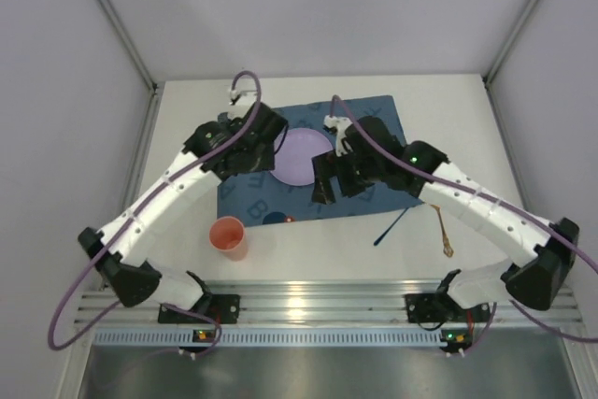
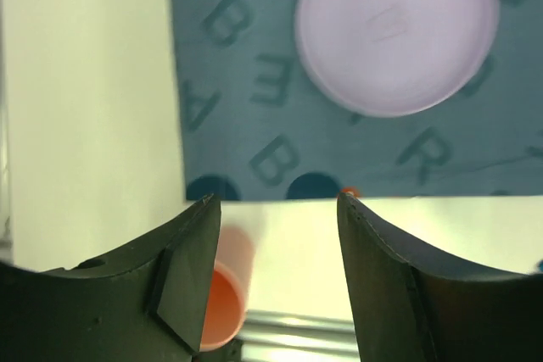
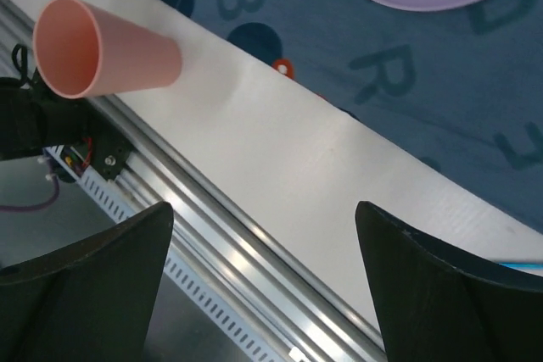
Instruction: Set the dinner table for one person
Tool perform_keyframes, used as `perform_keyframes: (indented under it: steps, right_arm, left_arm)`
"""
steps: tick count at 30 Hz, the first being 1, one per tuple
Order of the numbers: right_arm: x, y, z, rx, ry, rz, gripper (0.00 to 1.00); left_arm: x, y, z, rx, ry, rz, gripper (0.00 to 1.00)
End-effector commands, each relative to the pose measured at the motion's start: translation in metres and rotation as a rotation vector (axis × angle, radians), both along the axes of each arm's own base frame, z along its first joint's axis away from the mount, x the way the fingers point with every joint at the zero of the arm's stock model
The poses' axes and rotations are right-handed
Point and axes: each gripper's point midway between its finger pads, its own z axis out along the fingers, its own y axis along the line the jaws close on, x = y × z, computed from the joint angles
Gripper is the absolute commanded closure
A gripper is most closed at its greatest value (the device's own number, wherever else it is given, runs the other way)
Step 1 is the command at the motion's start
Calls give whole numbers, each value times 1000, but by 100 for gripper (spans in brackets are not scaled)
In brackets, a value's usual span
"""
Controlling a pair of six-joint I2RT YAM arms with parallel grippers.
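The dinner table point(image 1: 308, 254) is a white tabletop. A dark blue placemat point(image 1: 374, 119) printed with letters lies on it and carries a lilac plate point(image 1: 304, 151). An orange cup point(image 1: 229, 235) stands on the bare table just off the mat's near left corner. My left gripper point(image 1: 266, 161) hovers at the plate's left edge, open and holding nothing. Open and empty too, my right gripper point(image 1: 336, 182) is above the mat's near edge, right of the plate. The left wrist view shows the plate point(image 2: 394, 31) and cup point(image 2: 229, 286) beyond my open gripper point(image 2: 278, 201). In the right wrist view my gripper point(image 3: 265, 209) is over the table point(image 3: 280, 150), with the cup point(image 3: 102, 48) at upper left.
A blue-handled utensil point(image 1: 392, 226) and a thin brown one point(image 1: 444, 231) lie on the table near the placemat's near right corner. A silver metal rail point(image 1: 308, 301) runs along the near edge by the arm bases. Grey walls close in the left, right and far sides.
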Motion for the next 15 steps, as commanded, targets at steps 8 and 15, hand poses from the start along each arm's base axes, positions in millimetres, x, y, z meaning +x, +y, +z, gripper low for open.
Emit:
perform_keyframes:
  steps: [8,15]
  right_arm:
    - [-29,156,-31,89,84,360,11]
    - [-46,215,-48,114,128,475,11]
  left_arm:
    - [-64,137,-36,-24,121,398,38]
    - [-77,154,-32,-29,113,454,39]
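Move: The pink cup stands about 24 cm to the left of the open right hand, some 6 cm nearer the base and 16 cm below. The plate lies about 18 cm ahead of that hand and 8 cm to its left, roughly 20 cm down, on the placemat, whose middle is about 18 cm ahead and 4 cm left. From the left hand the cup is around 10 cm left, 14 cm back and 20 cm below. The right hand, fingers already wide open and staying so, sweeps about 18 cm left past the near side of the plate towards the pink cup, sinking some 7 cm and drawing back a little, while its wrist turns roughly 20 degrees counter-clockwise and tips further down. Meanwhile the empty left hand, also open, swings left and back away from the plate, dropping slightly and turning counter-clockwise, and slows almost to a stop high over the area by the placemat's left edge; neither hand touches anything. ##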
